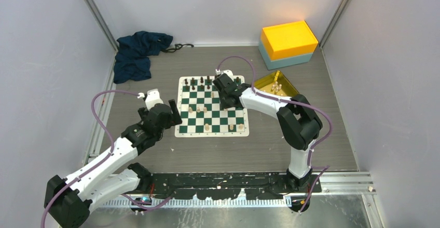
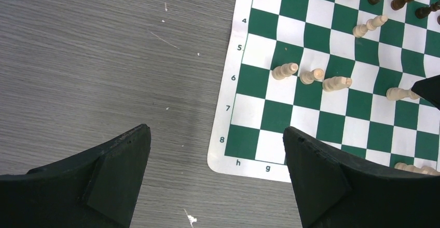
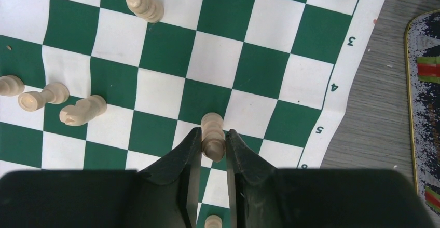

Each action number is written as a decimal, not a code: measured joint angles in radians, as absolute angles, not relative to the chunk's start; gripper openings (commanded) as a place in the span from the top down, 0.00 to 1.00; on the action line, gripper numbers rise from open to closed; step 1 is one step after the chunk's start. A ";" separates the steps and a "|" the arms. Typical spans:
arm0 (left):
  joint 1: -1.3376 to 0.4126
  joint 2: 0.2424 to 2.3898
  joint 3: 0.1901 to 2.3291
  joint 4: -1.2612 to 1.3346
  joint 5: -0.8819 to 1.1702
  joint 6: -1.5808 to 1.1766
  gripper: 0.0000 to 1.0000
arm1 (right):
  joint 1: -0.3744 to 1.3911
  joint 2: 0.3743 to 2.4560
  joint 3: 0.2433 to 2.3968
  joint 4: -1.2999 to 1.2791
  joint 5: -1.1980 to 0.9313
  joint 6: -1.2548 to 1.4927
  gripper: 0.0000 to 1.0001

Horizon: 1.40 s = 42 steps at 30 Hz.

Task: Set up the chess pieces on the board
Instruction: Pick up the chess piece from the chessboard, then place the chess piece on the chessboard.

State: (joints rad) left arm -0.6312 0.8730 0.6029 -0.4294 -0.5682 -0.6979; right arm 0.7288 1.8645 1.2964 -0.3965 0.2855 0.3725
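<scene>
The green-and-white board (image 1: 184, 130) lies mid-table. Cream chess pieces (image 1: 206, 127) stand scattered on it, and black pieces (image 1: 201, 83) line its far edge. My right gripper (image 3: 212, 134) hangs over the board's right half, shut on a cream piece (image 3: 211, 125) that sits upright between its fingers. Three more cream pieces (image 3: 83, 109) lean at the left of that view. My left gripper (image 2: 217, 130) is open and holds nothing, hovering over the board's corner (image 2: 228, 158) by the h and g marks. Ahead of it stand cream pieces (image 2: 285, 71).
A gold tray (image 1: 265, 78) with a few cream pieces (image 1: 275, 88) sits just right of the board. A yellow box (image 1: 288, 39) on a teal box (image 1: 290, 60) stands at the back right. A dark blue cloth (image 1: 139, 53) lies at the back left.
</scene>
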 measured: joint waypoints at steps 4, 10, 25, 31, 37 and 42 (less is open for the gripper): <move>-0.631 0.872 0.603 -0.430 -0.569 -0.698 0.00 | 0.731 1.862 1.296 -0.399 0.286 0.372 0.95; -0.631 0.849 0.602 -0.431 -0.570 -0.699 0.00 | 0.770 1.822 1.297 -0.449 0.303 0.371 0.95; -0.631 0.752 0.591 -0.472 -0.576 -0.700 0.00 | 1.011 1.774 1.275 -0.503 0.382 0.429 0.95; -0.631 0.736 0.588 -0.485 -0.576 -0.700 0.00 | 1.038 1.790 1.274 -0.506 0.401 0.456 0.95; -0.631 0.733 0.583 -0.488 -0.576 -0.700 0.00 | 1.041 1.819 1.274 -0.510 0.413 0.474 0.95; -0.631 0.733 0.583 -0.488 -0.576 -0.700 0.00 | 1.041 1.825 1.274 -0.510 0.421 0.477 0.95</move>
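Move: The closed right gripper already holds a pale piece standing mid-board. Its free square in the row nearest the robot lies about 10 cm back, 6 cm left and 3 cm below. One pale piece stands some 4 cm left of that square; two more stand about 7 and 11 cm right of it. The pale knight is about 10 cm left of the hand and 1 cm back. From the left hand, the square is roughly 20 cm right, 1 cm back and 12 cm lower. Lift the pinched pale piece about 3 cm off the board and carry it back about 10 cm and left 6 cm, turning the right hand slightly counter-clockwise. Over the free square beside the lone near-row piece, lower straight down to board height, fingers keeping their hold. Ease the open left gripper slightly up, back and left. ##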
